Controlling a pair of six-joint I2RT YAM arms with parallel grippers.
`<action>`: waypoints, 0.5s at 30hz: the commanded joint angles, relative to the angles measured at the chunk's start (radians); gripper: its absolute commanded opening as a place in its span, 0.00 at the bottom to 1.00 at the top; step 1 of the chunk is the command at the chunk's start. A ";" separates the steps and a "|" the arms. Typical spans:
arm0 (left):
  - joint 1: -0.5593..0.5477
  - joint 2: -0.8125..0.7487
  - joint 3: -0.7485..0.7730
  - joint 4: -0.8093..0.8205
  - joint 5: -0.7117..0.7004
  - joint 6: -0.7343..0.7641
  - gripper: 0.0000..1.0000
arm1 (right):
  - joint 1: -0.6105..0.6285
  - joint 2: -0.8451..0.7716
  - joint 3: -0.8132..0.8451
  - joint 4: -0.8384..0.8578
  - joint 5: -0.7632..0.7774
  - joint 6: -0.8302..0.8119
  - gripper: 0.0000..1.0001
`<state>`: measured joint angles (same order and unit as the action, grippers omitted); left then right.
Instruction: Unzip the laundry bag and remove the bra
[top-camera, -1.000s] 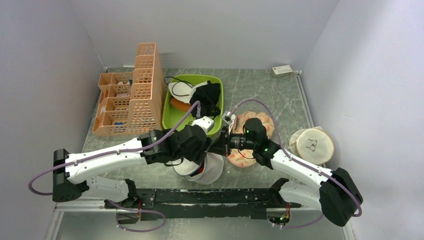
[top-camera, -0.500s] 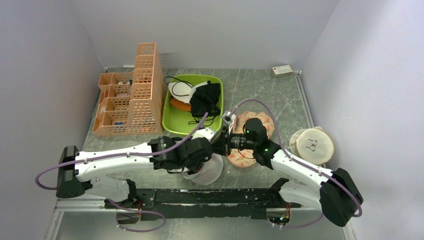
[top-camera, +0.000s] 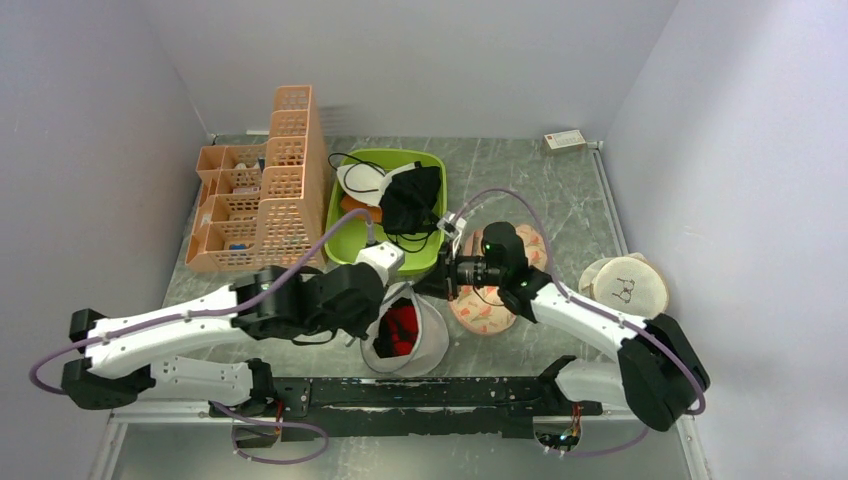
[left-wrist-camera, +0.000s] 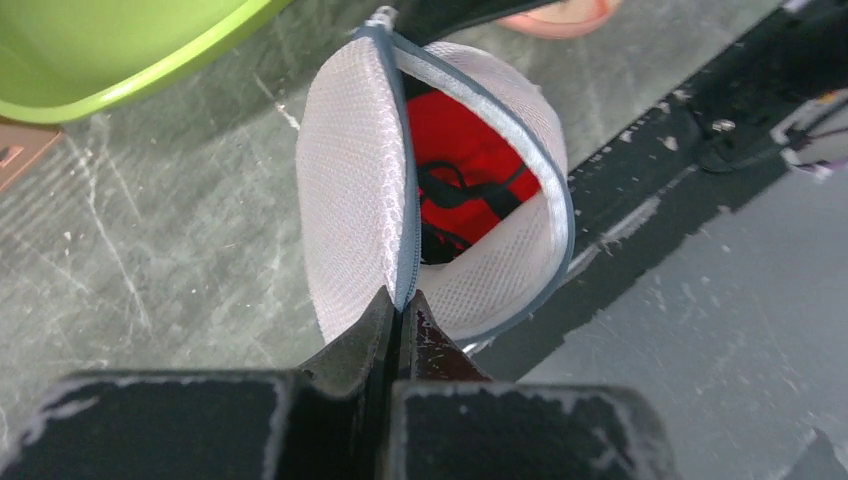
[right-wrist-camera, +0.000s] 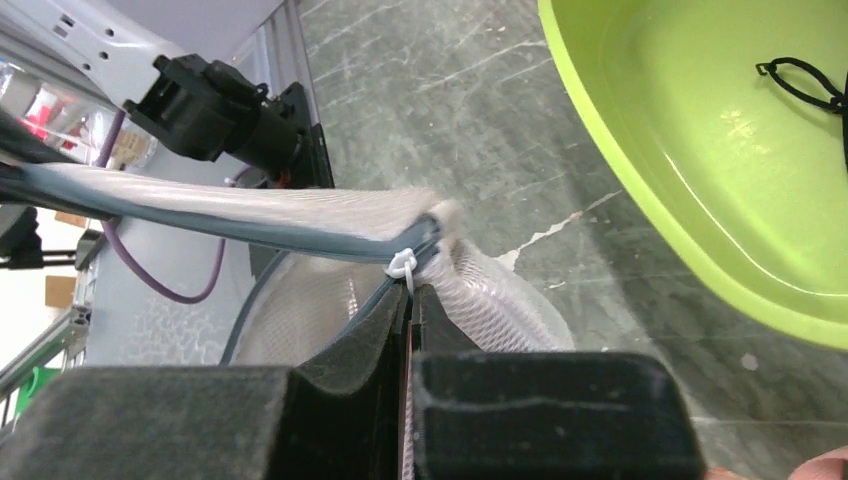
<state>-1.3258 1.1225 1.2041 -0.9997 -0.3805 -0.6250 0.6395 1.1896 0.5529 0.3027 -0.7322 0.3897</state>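
The laundry bag (top-camera: 428, 338) lies at the near middle of the table, its zip parted wide. Inside it shows the red bra (top-camera: 400, 328) with dark straps. In the left wrist view the bag (left-wrist-camera: 350, 200) gapes and the bra (left-wrist-camera: 470, 140) fills its hollow. My left gripper (top-camera: 374, 318) is shut on the bag's grey zip rim at the near-left side (left-wrist-camera: 402, 300). My right gripper (top-camera: 430, 287) is shut at the bag's far end, pinching the zip pull's white tie (right-wrist-camera: 403, 266) where the mesh (right-wrist-camera: 500, 290) bunches.
A green tub (top-camera: 345, 240) behind the bag holds a black garment (top-camera: 410, 200) and a white-cupped one (top-camera: 358, 180). Orange baskets (top-camera: 265, 190) stand at the left. A peach floral item (top-camera: 500, 305) lies under the right arm, a cream pouch (top-camera: 625, 290) further right. A black rail (top-camera: 420, 392) runs along the near edge.
My left gripper has shut on the bag's rim. The bag has spread open and the red bra now shows. The right gripper kept its hold.
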 joint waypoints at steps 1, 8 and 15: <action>-0.009 -0.065 0.052 -0.034 0.164 0.084 0.07 | -0.034 0.078 0.052 -0.016 -0.050 -0.106 0.00; -0.009 -0.064 0.098 -0.014 0.252 0.109 0.07 | -0.032 0.190 0.144 -0.125 -0.075 -0.171 0.00; 0.091 -0.067 0.112 0.070 0.223 0.033 0.07 | -0.032 -0.012 0.156 -0.468 0.317 -0.031 0.38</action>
<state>-1.3010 1.0840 1.2751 -1.0103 -0.2176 -0.5591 0.6235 1.2865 0.6968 0.0761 -0.6949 0.3038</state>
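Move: The left hand already pinches the laundry bag's rim; the red bra inside lies about 5 cm to its right, 1 cm ahead and some 11 cm below. The right hand still holds the zip pull at its fingertips, the bra about 7 cm back, 4 cm left and 6 cm below it. From the right hand, the green basin's middle is some 18 cm ahead and 6 cm left, and the floral pad 5 cm ahead and 17 cm right, both roughly 12 cm lower. Right fingers release the zip pull, easing forward; left draws its pinched rim up and back about 3 cm. ##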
